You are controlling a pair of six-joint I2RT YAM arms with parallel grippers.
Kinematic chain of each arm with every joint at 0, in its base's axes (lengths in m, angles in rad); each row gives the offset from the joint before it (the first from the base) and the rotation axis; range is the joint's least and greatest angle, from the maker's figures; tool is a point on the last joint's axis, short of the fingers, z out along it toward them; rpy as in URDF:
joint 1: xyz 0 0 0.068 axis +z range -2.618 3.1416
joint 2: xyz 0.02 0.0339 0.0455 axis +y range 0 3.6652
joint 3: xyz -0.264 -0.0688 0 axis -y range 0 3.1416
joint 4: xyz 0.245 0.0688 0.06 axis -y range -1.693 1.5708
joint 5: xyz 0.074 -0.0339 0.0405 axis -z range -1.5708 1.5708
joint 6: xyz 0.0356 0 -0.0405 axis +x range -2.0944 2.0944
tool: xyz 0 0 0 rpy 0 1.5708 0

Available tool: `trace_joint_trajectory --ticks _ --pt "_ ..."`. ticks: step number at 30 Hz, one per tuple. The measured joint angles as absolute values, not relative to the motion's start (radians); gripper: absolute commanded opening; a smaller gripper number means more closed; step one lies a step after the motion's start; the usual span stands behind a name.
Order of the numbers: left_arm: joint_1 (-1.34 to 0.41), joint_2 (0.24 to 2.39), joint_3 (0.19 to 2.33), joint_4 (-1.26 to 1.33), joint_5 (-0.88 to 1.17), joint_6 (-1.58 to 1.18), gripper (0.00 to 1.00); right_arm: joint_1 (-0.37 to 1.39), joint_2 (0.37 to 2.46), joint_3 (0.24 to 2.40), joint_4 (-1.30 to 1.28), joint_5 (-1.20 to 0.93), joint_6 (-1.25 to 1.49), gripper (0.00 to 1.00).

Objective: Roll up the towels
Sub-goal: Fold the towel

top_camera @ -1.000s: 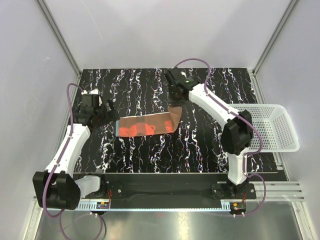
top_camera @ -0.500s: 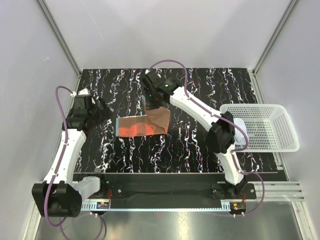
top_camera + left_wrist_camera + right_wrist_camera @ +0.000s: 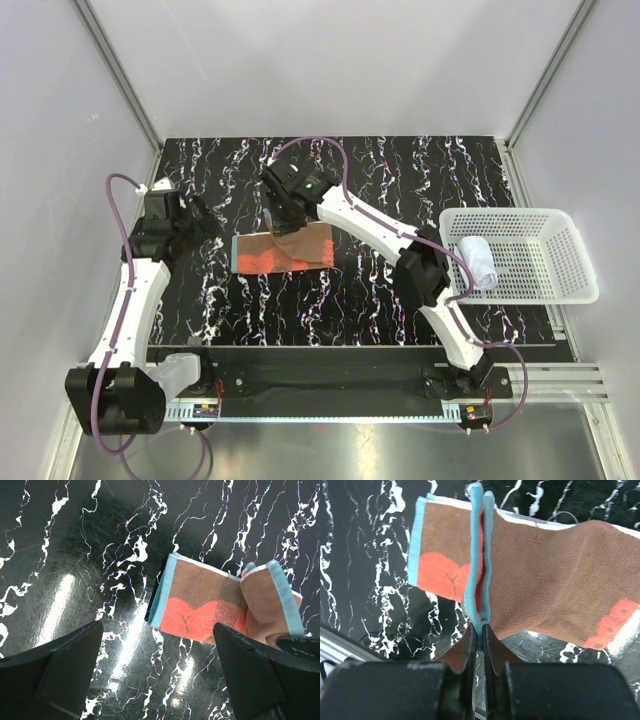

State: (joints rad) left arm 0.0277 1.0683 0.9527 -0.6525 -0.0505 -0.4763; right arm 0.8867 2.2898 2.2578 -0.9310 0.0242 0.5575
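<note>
An orange towel (image 3: 262,259) with a brown reverse and light blue hems lies left of centre on the black marbled table. Its right end is folded over to the left, brown side up (image 3: 308,246). My right gripper (image 3: 283,224) is shut on that end's blue hem, and the right wrist view shows the hem (image 3: 480,570) pinched between the fingertips of the right gripper (image 3: 481,628). My left gripper (image 3: 200,222) is open just left of the towel (image 3: 200,611), and nothing lies between the fingers of the left gripper (image 3: 157,630). A white towel (image 3: 478,262), rolled, lies in the basket.
A white perforated basket (image 3: 572,292) stands at the table's right edge, overhanging it. White enclosure walls close the back and sides. The right arm (image 3: 380,225) stretches diagonally across the table's middle.
My right gripper has carried the towel's right end leftward over the flat part, so the fold now covers more of it. The left gripper has drawn back slightly to the left.
</note>
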Motion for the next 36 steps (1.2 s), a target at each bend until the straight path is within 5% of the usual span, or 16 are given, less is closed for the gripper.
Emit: trace_joint_trajectory --ticks 7,13,18,19,22,36 --pt "0.032 1.068 0.953 -0.653 -0.051 -0.476 0.99 0.919 2.291 2.266 -0.898 0.014 0.558 0.09" --pt "0.034 1.069 0.953 -0.653 -0.051 -0.476 0.99 0.958 2.335 2.298 -0.859 0.013 0.56 0.25" --pt "0.034 1.068 0.953 -0.653 -0.052 -0.476 0.99 0.981 2.405 2.299 -0.809 -0.007 0.584 0.64" --pt "0.034 1.068 0.953 -0.653 -0.053 -0.476 0.99 0.985 2.421 2.299 -0.799 -0.014 0.585 0.85" --pt "0.034 1.068 0.953 -0.653 -0.054 -0.476 0.99 0.995 2.458 2.297 -0.773 -0.021 0.597 0.97" --pt "0.034 1.08 0.952 -0.651 -0.052 -0.475 0.97 0.999 2.227 2.072 -0.685 0.119 0.603 1.0"
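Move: My right hand already holds the towel's carried end. The lying teal hem it is meant to meet is about 10 cm to its left, 4 cm nearer my base and 9 cm below. The towel's new fold is some 10 cm to the right of this hand, 3 cm back, also about 8 cm down. From my open left hand, that teal hem lies about 5 cm to the right, level fore and aft, some 13 cm below. With my right hand I carry the pinched end left and a little back, about 8 cm, towards the lying hem, then lower it some 8 cm, the fingers opening wide on the way down to let the towel go. Emptied, the hand rises again about 7 cm and swings some 3 cm back to the right. ##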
